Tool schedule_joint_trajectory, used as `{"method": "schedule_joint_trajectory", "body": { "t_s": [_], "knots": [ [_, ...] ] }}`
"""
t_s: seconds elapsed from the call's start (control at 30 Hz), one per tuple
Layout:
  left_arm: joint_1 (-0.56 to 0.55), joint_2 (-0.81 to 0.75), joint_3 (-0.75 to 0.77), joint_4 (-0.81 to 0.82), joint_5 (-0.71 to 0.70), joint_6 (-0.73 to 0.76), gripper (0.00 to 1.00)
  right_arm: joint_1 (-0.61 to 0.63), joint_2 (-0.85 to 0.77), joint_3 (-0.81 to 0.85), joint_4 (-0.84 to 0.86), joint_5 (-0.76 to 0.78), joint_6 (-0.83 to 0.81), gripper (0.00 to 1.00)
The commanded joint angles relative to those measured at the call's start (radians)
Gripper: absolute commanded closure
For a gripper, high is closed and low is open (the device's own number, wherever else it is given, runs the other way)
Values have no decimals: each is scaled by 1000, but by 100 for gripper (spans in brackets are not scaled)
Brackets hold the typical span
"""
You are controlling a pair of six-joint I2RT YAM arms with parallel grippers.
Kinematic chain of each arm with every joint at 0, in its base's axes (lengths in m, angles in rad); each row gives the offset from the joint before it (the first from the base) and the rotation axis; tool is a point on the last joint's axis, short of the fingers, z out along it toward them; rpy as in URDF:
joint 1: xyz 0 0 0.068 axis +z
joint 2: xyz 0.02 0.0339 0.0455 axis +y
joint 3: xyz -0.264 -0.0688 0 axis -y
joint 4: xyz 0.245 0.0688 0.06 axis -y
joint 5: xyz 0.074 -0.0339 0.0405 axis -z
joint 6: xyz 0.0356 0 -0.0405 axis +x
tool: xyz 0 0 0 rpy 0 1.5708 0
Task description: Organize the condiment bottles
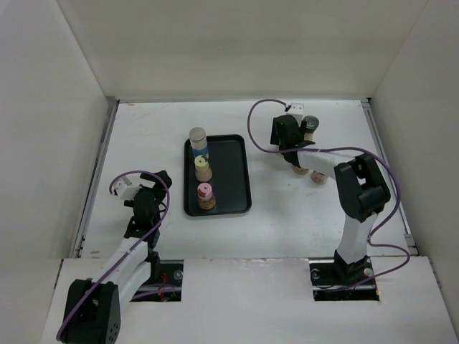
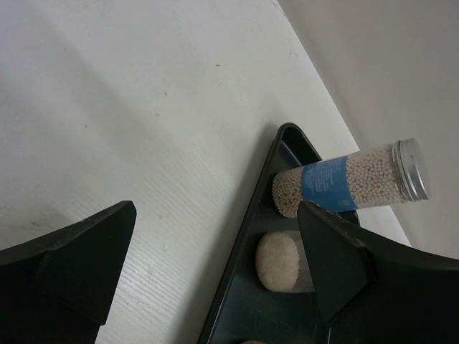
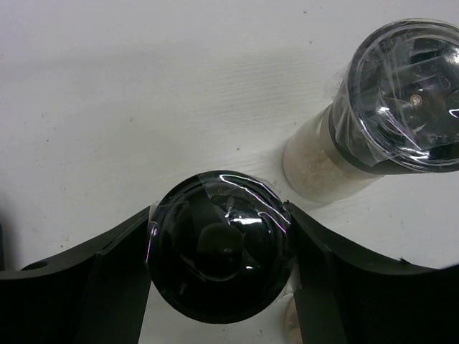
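Note:
My right gripper (image 3: 221, 215) is shut on a condiment bottle by its glossy black cap (image 3: 221, 254), one finger on each side; in the top view that gripper (image 1: 289, 136) hides the bottle. A second bottle with a dark see-through cap (image 3: 398, 107) (image 1: 311, 125) stands just beyond it. Two more bottles (image 1: 301, 170) (image 1: 319, 177) peek out from under the right arm. On the black tray (image 1: 233, 172) stand a blue-labelled bottle (image 1: 198, 141) (image 2: 344, 183), a cream-capped one (image 1: 203, 168) (image 2: 278, 261) and a pink-capped one (image 1: 206, 196). My left gripper (image 1: 159, 179) (image 2: 215, 215) hangs open left of the tray, holding nothing.
The tray's left rim (image 2: 251, 236) runs between the left fingers. White walls enclose the table on three sides. The right half of the tray is bare. The right arm's cable (image 1: 258, 118) loops above the table to the right of the tray.

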Motion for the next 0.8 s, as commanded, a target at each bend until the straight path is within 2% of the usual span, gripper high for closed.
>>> {"method": "schedule_joint_trajectory", "body": {
  "t_s": [0.0, 0.1, 0.3, 0.57, 0.77],
  "knots": [
    [-5, -5, 23, 51, -1, 5, 0, 10, -51, 0, 121, 2, -15, 37],
    [-2, -7, 21, 51, 7, 5, 0, 46, -112, -28, 187, 6, -54, 39],
    [-6, -11, 21, 51, 5, 5, 0, 152, -182, 4, 181, -33, -79, 40],
    [0, -40, 15, 42, 1, 10, 0, 292, 1, 217, 138, -121, -31, 40],
    [-5, -39, 15, 42, -4, 12, 0, 332, 165, 389, 99, -130, -23, 40]
  ]
}}
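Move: The right fingers already grip the black-capped bottle standing on the table. Its way leads to the free far-right part of the tray, about 22 cm left, 3 cm back and 6 cm below the hand. Beside that spot the blue-label bottle stands some 31 cm left and 2 cm back, the yellow-topped one 30 cm left and 11 cm back. The tall dark-lidded bottle is 11 cm right, 4 cm ahead. From the left hand the free spot lies roughly 17 cm ahead, 30 cm right. Still pinching the black-capped bottle by its top, the right hand lifts it off the table and swings it about 22 cm left to above the tray's free far-right part, towards the blue-label bottle. The path rises nearly 9 cm, drawing back slightly, then begins to sink at the end, while the wrist turns some 25 degrees counter-clockwise and the grip stays unchanged. ##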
